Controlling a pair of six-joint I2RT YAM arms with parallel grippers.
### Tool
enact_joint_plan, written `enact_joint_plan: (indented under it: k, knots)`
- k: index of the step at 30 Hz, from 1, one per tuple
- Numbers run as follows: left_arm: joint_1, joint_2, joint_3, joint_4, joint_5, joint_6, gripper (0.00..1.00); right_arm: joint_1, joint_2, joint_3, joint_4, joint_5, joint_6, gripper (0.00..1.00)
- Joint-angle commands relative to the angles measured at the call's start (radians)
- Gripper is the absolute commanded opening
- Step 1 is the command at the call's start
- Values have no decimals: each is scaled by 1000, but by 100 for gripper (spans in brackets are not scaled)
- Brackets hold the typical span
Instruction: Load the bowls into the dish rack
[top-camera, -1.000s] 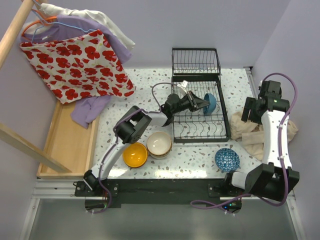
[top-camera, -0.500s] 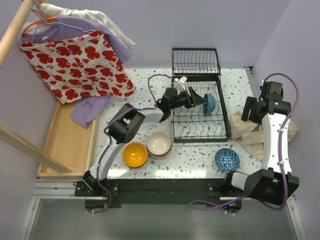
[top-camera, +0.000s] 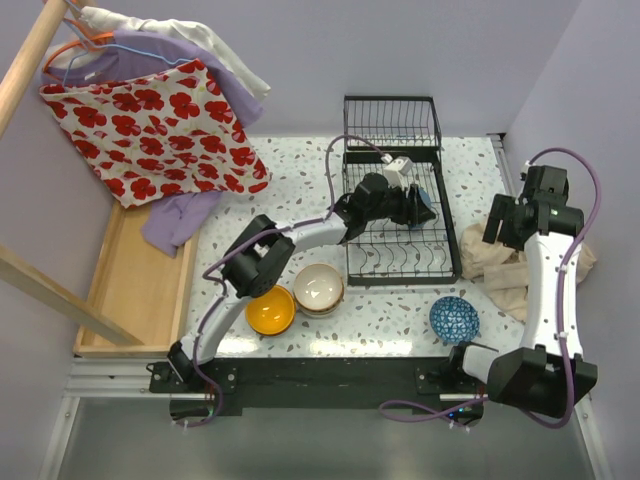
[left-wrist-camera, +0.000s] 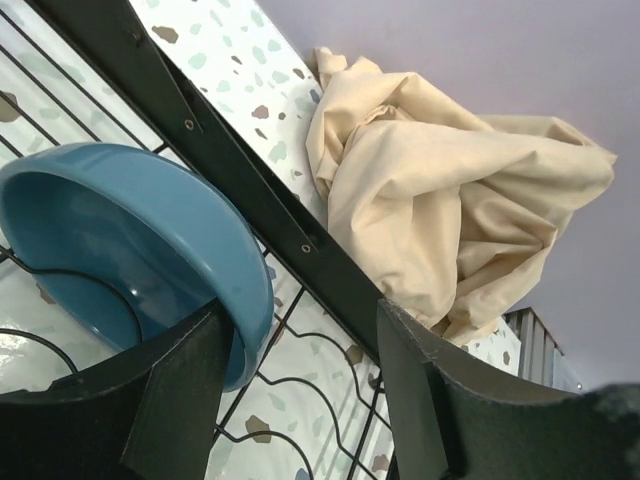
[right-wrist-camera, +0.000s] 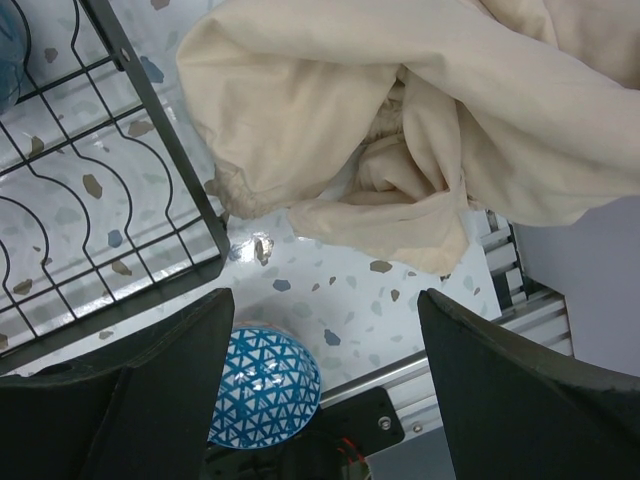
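A plain blue bowl (left-wrist-camera: 130, 230) stands on edge among the tines of the black wire dish rack (top-camera: 400, 250). My left gripper (left-wrist-camera: 300, 320) is open right by it, one finger beside the bowl's rim and nothing pinched. From above, that gripper (top-camera: 415, 208) covers most of the blue bowl (top-camera: 429, 203). An orange-yellow bowl (top-camera: 270, 310) and a cream bowl (top-camera: 318, 287), stacked on another, sit left of the rack. The blue-white patterned bowl (right-wrist-camera: 265, 390) lies on the table below my open, empty right gripper (right-wrist-camera: 325, 300), which hovers at the right (top-camera: 503, 228).
A crumpled cream cloth (right-wrist-camera: 400, 130) lies right of the rack, under the right arm. The rack's higher basket section (top-camera: 392, 120) is at the back. A wooden tray (top-camera: 140, 280) runs along the left edge, with clothes (top-camera: 150, 120) hanging above it.
My left gripper has opened and let go of the blue bowl, which now rests in the rack. The left wrist has swung further over the rack. The right arm barely moved.
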Motion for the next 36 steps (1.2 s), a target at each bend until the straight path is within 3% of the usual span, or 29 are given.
enact_joint_plan:
  k: [1, 4, 5, 7, 8, 9, 14, 20, 26, 29, 30, 33, 36]
  knots:
    - [0, -29, 54, -56, -82, 79, 62, -4, -42, -16, -8, -21, 12, 79]
    - [-2, -28, 50, -63, -99, 74, 41, -4, -51, -20, -8, -26, 15, 79]
    - [-2, -29, 44, -64, -106, 74, 27, -4, -53, -20, -8, -26, 15, 79]
    - [-2, -35, 40, -76, -122, 69, 16, -5, -59, -26, -8, -26, 18, 79]
    - [-2, -38, 40, -81, -125, 66, 3, -5, -59, -29, -7, -28, 17, 79]
    - [-2, -45, 39, -84, -128, 66, 0, -4, -60, -31, -7, -28, 17, 79]
    - [12, -58, 50, -61, -60, -6, 0, -4, -71, -40, -5, -25, 15, 79]
    - [15, -55, 67, 123, 62, -139, 0, -4, -73, -56, -2, -20, 17, 79]
    - [14, -29, 56, 210, 95, -193, 0, -5, -62, -51, 1, -8, 15, 79]
    - [17, -29, 7, 316, 130, -225, 0, -5, -60, -51, 3, -5, 15, 79]
    - [21, -13, -13, 465, 169, -301, 0, -5, -60, -54, 4, -2, 15, 79]
    - [25, 27, -45, 650, 214, -381, 0, -5, -59, -57, 4, 3, 13, 79]
    - [26, 47, -64, 726, 227, -421, 0, -5, -53, -56, 1, 12, 7, 79]
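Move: The blue bowl stands on edge in the dish rack, its rim already between my left hand's open fingers. Its middle is some 3 cm ahead, dead centre sideways and about 4 cm below. The rack's right rail runs about 6 cm to the right, level with my hand and some 6 cm down. The patterned bowl sits 24 cm back and 9 cm right. From my idle right hand, the blue bowl is roughly 16 cm ahead, 21 cm left and 12 cm down. I shut my left fingers on the near rim of the blue bowl, sinking about 1 cm as they close, and keep that pinch. Then I ease upward by some 2 cm, tipping the fingertips up about 20 degrees with a little roll and drawing back slightly at the end, the rim still between my pads. ##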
